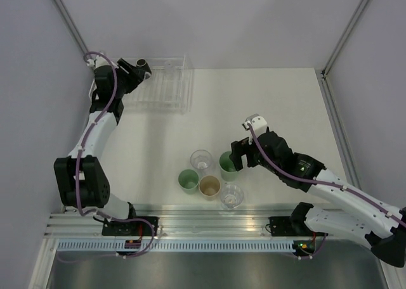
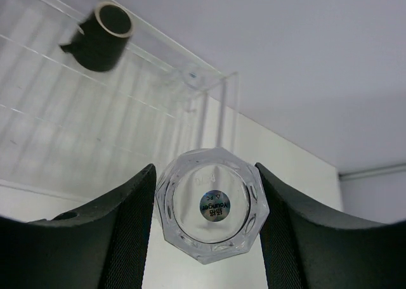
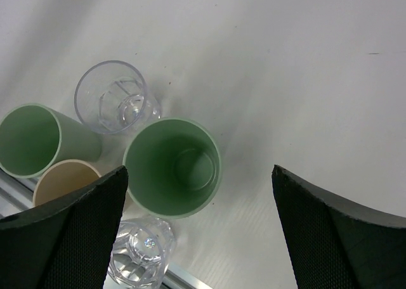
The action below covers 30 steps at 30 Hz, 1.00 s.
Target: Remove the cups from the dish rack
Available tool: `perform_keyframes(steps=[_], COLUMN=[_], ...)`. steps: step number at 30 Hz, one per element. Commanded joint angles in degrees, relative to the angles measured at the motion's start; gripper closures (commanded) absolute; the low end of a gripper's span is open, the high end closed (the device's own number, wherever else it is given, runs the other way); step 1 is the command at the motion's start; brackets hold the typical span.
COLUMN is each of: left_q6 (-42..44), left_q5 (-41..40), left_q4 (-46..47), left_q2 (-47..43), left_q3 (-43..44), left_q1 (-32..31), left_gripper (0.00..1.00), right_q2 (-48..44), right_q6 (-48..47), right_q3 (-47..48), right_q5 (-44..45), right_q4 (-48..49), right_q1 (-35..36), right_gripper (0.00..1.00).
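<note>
The dish rack (image 1: 166,86) stands at the table's far left. A small black cup (image 2: 104,35) sits in it by the far wall. My left gripper (image 2: 212,238) is at the rack (image 2: 76,130), shut on a clear faceted cup (image 2: 212,203) whose stickered bottom faces the camera. In the top view this gripper (image 1: 143,75) is at the rack's left end. Several cups stand upright near the front edge: two mint green (image 1: 227,162) (image 1: 188,180), one tan (image 1: 209,186), two clear (image 1: 202,159) (image 1: 231,196). My right gripper (image 3: 200,235) hangs open just beside one green cup (image 3: 172,167), holding nothing.
An aluminium rail (image 1: 209,216) runs along the near edge, just in front of the cups. Grey walls close in the table on the left, back and right. The right arm (image 1: 304,172) stretches across the right front of the table.
</note>
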Motion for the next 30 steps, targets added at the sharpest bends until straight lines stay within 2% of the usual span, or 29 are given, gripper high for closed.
perform_keyframes(steps=[1,2,3,4,5,6,8,9,11,12,13,16,19,30], left_q6=[-15.06,-17.61,-23.9,-27.27,-34.52,-37.9,-44.06,-49.31,-56.61,-58.92,-60.86,-68.07,-72.56,-72.13], left_q5=[11.18,13.73,19.75,22.34,24.8,29.35,33.33,36.22,38.35,39.32,40.2,40.82,40.83,40.65], left_q4=[5.38,7.22,15.25,19.24,22.85,32.63,42.35,51.01,59.06,62.84,70.36,82.6,90.53,90.47], left_q2=[-6.69,-10.01,-11.35,-12.41,-13.9,-14.17,-14.09,-13.3,-12.42,-11.29,-10.58,-7.6,-4.61,-6.79], left_q3=[-6.38,-11.62,-14.89,-18.23,-24.09,-26.93,-33.77,-35.56,-39.77,-41.1,-42.77,-45.67,-47.52,-51.13], left_q1=[-0.97,-0.97,-0.97,-0.97,-2.88,-3.42,-5.18,-5.8,-7.72,-8.26,-8.87,-12.21,-15.38,-18.98], left_gripper=[0.98,0.98,0.98,0.98,0.98,0.98,0.98,0.98,0.98,0.98,0.98,0.98,0.98,0.98], right_q2=[-3.41,-3.68,-3.68,-3.42,-2.37,-1.58,0.61,1.15,2.2,2.38,2.47,2.73,4.48,11.96], right_q6=[1.85,2.03,2.29,2.21,2.03,1.94,1.59,1.59,1.59,1.68,1.59,1.24,0.27,-0.61], right_q3=[-1.36,-1.62,-1.62,-1.62,-1.54,-1.45,-1.45,-1.88,-2.5,-3.46,-4.08,-5.49,-4.88,-0.84], right_q5=[5.72,8.16,9.06,9.15,8.37,7.67,5.74,3.55,0.65,-2.94,-4.63,-10.68,-15.34,-19.85], right_q4=[7.87,8.58,9.02,9.9,10.52,11.13,13.33,14.38,18.51,20.17,23.85,30.87,34.16,39.17], right_q1=[-0.06,-0.06,-0.14,-0.23,-0.49,-0.67,-1.2,-1.37,-1.81,-1.99,-2.25,-2.52,-2.61,-2.69], right_gripper=[0.02,0.02,0.02,0.02,0.02,0.02,0.02,0.02,0.02,0.02,0.02,0.02,0.02,0.02])
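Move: The right gripper, where the clear cup held in the left fingers is to go, waits about 28 cm back, 40 cm to the left hand's right and 8 cm lower. From the right hand, that held cup is some 31 cm ahead, 39 cm left and 8 cm higher. Under the right hand, 13 cm down, the near green cup stands about 3 cm back and 2 cm left, and the standing clear cup 1 cm back and 13 cm left. Swing the left gripper back and to the right, away from the rack, some 30 cm and slightly down, keeping its grip on the clear cup and turning the wrist about 80 degrees, clockwise and rolling, until the fingers point rightward at the other gripper. Meanwhile ease the wide-open right gripper a little forward and up, then about 9 cm left towards the cup, rolling its left side up. ##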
